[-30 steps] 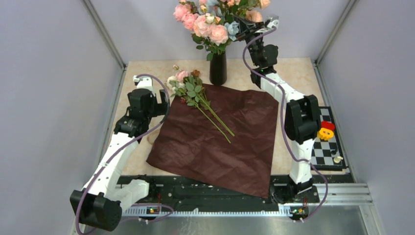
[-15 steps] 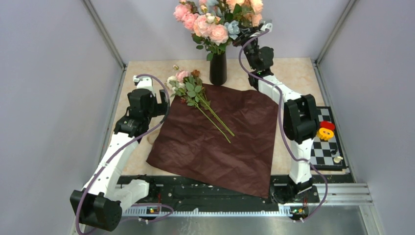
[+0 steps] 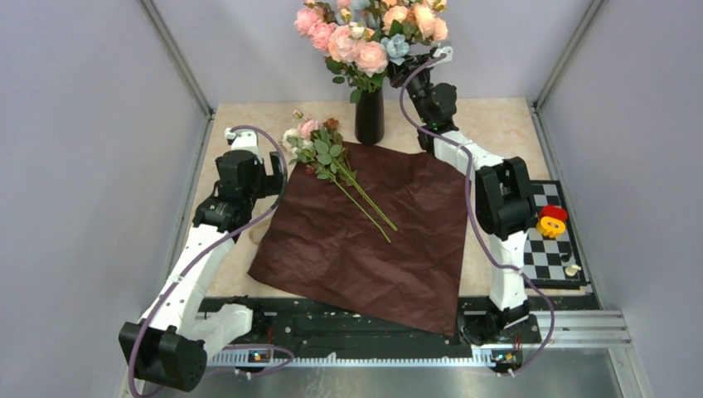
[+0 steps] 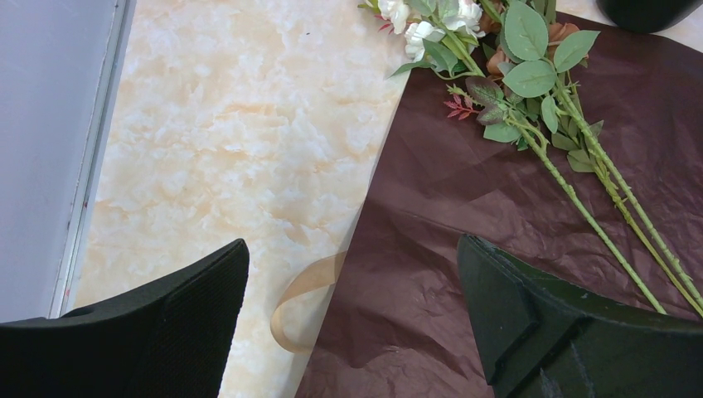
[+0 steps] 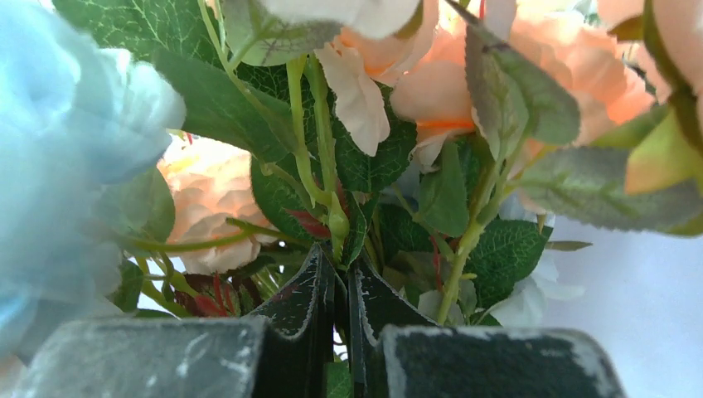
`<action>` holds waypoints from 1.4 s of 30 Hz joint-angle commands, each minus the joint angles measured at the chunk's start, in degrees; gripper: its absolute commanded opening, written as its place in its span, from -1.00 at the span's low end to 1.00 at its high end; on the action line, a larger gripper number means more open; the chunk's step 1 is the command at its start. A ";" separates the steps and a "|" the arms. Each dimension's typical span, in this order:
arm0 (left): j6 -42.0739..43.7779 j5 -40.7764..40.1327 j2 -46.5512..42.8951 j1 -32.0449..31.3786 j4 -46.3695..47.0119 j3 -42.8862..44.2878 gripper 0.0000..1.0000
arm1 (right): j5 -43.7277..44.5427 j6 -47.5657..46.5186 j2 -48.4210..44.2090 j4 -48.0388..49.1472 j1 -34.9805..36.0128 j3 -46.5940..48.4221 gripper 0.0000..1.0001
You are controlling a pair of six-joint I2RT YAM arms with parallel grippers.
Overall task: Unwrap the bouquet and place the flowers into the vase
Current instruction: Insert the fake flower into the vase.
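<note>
The bouquet lies unwrapped: its maroon paper (image 3: 373, 232) is spread flat, and small pale flowers (image 3: 332, 157) on long green stems rest across its far left corner. The same flowers (image 4: 514, 75) show in the left wrist view. The black vase (image 3: 369, 116) stands behind the paper, full of large peach, pink and blue blooms. My left gripper (image 4: 352, 274) hangs open over the paper's left edge, holding nothing. My right gripper (image 5: 340, 278) is up among the blooms above the vase, shut on a thin green flower stem (image 5: 319, 141).
A tan ribbon (image 4: 303, 290) loops on the marble tabletop beside the paper's left edge. A checkerboard plate (image 3: 547, 249) with a red and yellow part (image 3: 552, 222) sits at the right. Grey walls close in on both sides and behind.
The right arm has come down a little at the vase, among the blooms. The left arm, paper and lying flowers have not moved.
</note>
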 commanded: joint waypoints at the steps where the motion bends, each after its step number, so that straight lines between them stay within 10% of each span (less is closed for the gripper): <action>1: -0.06 -0.60 -0.65 0.27 1.98 -0.09 0.97 | -1.22 0.24 0.33 0.50 0.90 -0.31 -1.00; 12: -0.07 -0.79 -0.62 0.41 1.89 -0.01 0.97 | -1.75 0.89 1.22 -0.74 1.02 0.31 -0.99; 42: -0.15 -0.71 -0.83 0.50 1.72 -0.01 0.97 | 0.21 0.64 -4.22 2.47 1.14 -11.02 0.30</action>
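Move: My right hand is up among the blooms, pinching a flower stem; the vase mouth lies about 5 cm ahead, 5 cm to the left and some 10 cm below. A blue bloom hangs about 7 cm above my fingers and 3 cm left, level fore and aft. The loose flower heads on the table are roughly 20 cm left, 2 cm ahead and 35 cm down. From my left hand, the vase mouth is about 27 cm ahead, 24 cm right and 5 cm up. I settle my right hand about a centimetre lower, then spread my shut fingers to well over half open, letting go of the stem above the vase. Still opening, I sink beside the bouquet towards the vase mouth, nearly 8 cm down in all, faster at the end, tipping the fingers about 10 degrees downward. ##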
